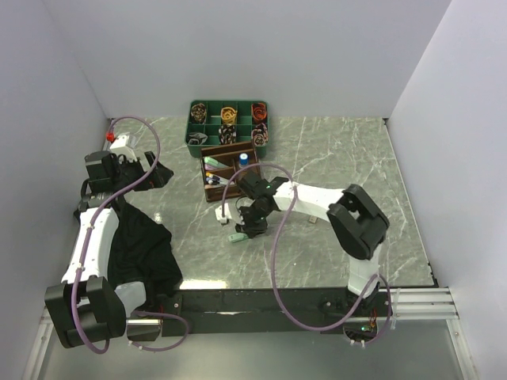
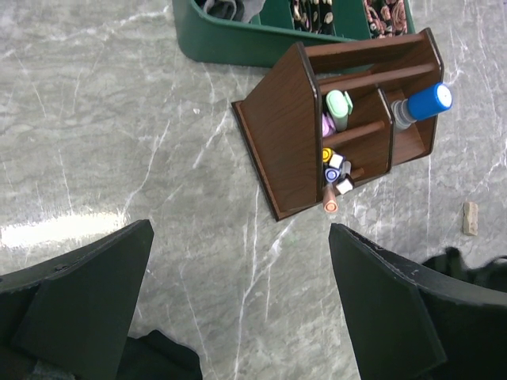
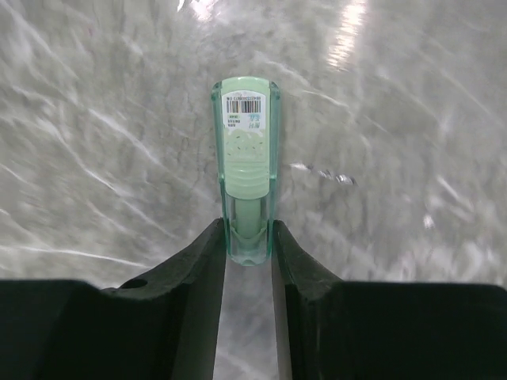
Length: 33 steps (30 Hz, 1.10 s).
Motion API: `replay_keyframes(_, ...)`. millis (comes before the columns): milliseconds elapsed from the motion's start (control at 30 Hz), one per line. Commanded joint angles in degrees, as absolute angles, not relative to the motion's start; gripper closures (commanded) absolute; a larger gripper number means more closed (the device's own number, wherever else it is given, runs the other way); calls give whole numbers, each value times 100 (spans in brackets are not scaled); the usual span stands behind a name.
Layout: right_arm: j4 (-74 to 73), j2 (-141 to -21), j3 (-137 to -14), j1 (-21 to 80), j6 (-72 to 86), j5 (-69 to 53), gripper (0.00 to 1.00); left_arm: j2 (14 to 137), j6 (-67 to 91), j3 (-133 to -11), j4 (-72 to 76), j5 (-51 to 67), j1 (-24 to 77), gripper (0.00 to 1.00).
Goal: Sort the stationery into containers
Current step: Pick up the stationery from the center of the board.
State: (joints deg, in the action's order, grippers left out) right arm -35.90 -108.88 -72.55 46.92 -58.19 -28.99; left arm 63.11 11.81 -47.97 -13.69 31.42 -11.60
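A mint-green clip (image 3: 245,166) with a barcode label is held just above the marble table. My right gripper (image 3: 249,237) has its fingers pressed against both sides of the clip's near end. From above, this gripper (image 1: 250,228) points down just in front of the dark brown organiser (image 1: 230,170), with the clip (image 1: 236,237) at its tip. The organiser (image 2: 285,134) holds several pens, a mint-green piece and a blue-capped cylinder (image 2: 424,103). My left gripper (image 2: 242,261) hovers wide open over bare table, left of the organiser, with nothing between its fingers.
A green tray (image 1: 191,127) with patterned rolls in its compartments stands right behind the organiser. A black cloth (image 1: 142,245) lies under the left arm. A small beige piece (image 2: 470,218) lies on the table well to the right of the organiser. White walls enclose the table.
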Motion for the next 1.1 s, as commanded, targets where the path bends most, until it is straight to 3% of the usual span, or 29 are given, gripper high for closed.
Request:
replay_keyframes(0, -2831, -9985, -7242, 4588, -3546, -2769, 95, 6179, 1292, -4895, -932, 3164, -1186, 0)
replay_keyframes(100, -2585, -9730, -7207, 4448, -1982, -2628, 100, 6205, 1301, -4948, -870, 3155, -1186, 1)
replay_keyframes(333, -2268, -9457, -6908, 4210, 937, -1969, 100, 6144, 1424, -4966, -843, 3155, -1178, 1)
replay_keyframes(533, -2338, -9729, -7066, 4070, 1931, -1161, 100, 6100, 1301, -5010, -1011, 3076, -1178, 1)
replay_keyframes(1067, -2066, -10898, -7839, 3647, 2645, -1090, 100, 6275, 1213, -4992, -1099, 3023, -1292, 0)
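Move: My right hand still pinches the green stationery piece low over the table. The organiser's middle is about 16 cm ahead and 5 cm left of it, a few centimetres higher. The blue-capped tube in the organiser is some 19 cm ahead and 2 cm left; the green tray stands about 13 cm beyond the organiser's middle, in line with it. From my idle left hand, the organiser is roughly 21 cm right, 4 cm ahead and 14 cm below. Keeping my right fingers shut on the green piece, I lift it quickly by about 9 cm while swinging the wrist clockwise. I carry on turning, some 85 degrees in all, as I travel forward towards the organiser's front, about 9 cm altogether and slightly right, and sink again over most of the height gained, the piece's free end leading. ##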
